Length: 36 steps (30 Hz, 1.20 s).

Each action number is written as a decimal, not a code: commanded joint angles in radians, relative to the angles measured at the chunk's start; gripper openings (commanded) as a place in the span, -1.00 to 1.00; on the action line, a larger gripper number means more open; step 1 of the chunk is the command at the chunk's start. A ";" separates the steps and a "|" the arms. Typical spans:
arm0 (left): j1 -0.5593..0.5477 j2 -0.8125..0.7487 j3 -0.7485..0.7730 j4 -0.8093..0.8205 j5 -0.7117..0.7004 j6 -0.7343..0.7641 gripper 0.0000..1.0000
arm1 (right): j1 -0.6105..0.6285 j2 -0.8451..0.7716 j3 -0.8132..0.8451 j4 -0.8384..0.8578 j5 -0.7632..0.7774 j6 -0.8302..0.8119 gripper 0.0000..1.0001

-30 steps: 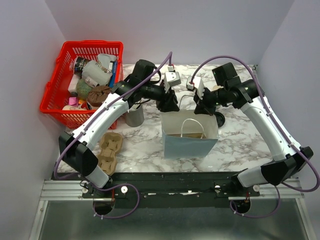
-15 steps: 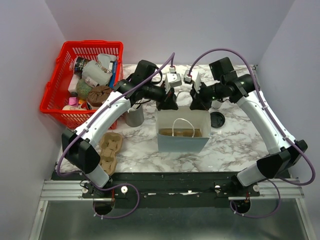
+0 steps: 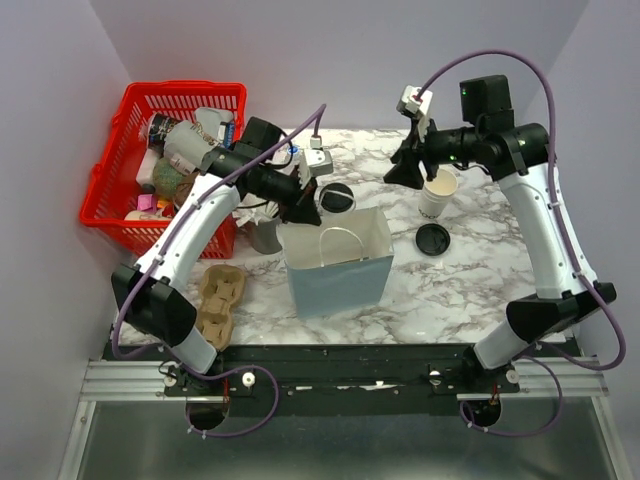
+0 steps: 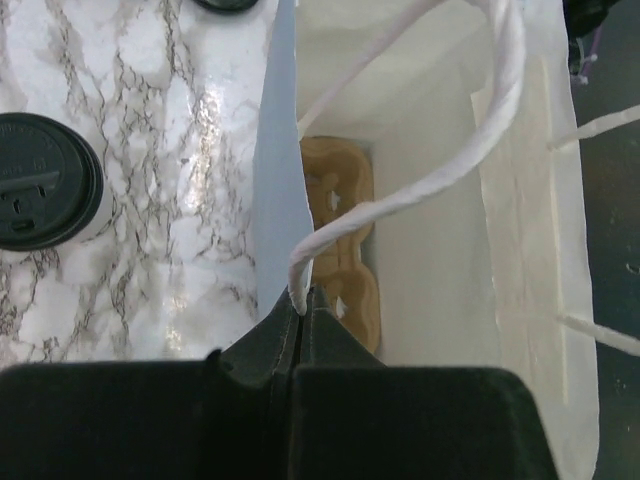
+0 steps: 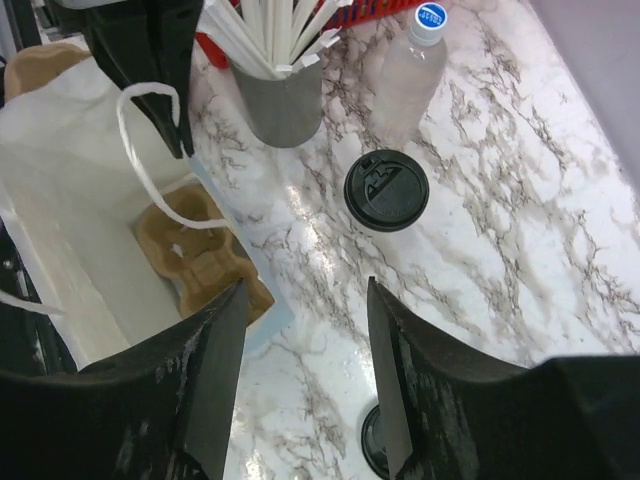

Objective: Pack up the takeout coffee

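A cream takeout coffee cup with a black lid [image 3: 337, 197] stands just behind the pale blue paper bag [image 3: 340, 262]; the same cup [image 4: 40, 180] [image 5: 386, 190] shows in both wrist views. Another cream cup [image 3: 437, 192] stands uncovered at the right, and a loose black lid [image 3: 432, 238] lies in front of it. My left gripper [image 3: 301, 208] [image 4: 298, 300] is shut on the bag's rim at a handle end. My right gripper [image 3: 405, 172] [image 5: 305, 288] hangs open above the table, empty. A brown cardboard carrier [image 4: 340, 240] [image 5: 195, 255] lies inside the bag.
A red basket [image 3: 110, 190] full of items sits at the back left. A grey cup of white straws [image 5: 280, 100] and a clear water bottle [image 5: 410, 70] stand behind the bag. Stacked cardboard carriers [image 3: 220, 300] lie near the front left edge.
My right gripper opened, let go of the bag's rim and rose up and back. My left gripper shut on the rim and the bag shifted left.
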 commanded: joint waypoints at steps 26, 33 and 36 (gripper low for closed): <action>0.065 -0.247 -0.163 -0.472 -0.309 0.374 -0.75 | 0.048 0.562 0.156 0.252 0.035 -0.324 0.77; 0.063 -0.254 -0.183 -0.472 -0.354 0.372 -0.49 | 0.102 0.599 0.132 0.259 0.069 -0.332 0.78; 0.056 -0.247 -0.163 -0.471 -0.361 0.357 -0.30 | 0.108 0.595 0.100 0.248 0.057 -0.432 0.79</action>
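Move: The lidded coffee cup stands roughly 13 cm ahead of the open right hand, 12 cm to its left and 31 cm below. The bottle is some 9 cm left of the cup and 7 cm farther out; the stacked cups are level with it, about 25 cm to its right. The left hand pinches the bag's rim; the spare carrier lies about 25 cm left, 8 cm back and 26 cm below, the straw holder 11 cm left, 11 cm ahead and 20 cm below. Down, forward and left, the right hand sweeps about 24 cm towards the lidded cup, opening wider and turning some 10 degrees counter-clockwise; it stops short, above the lid. Meanwhile the left hand pulls the bag by its far rim about 10 cm left and 5 cm back, sinks a little, tips its fingers further down and begins to part them. ##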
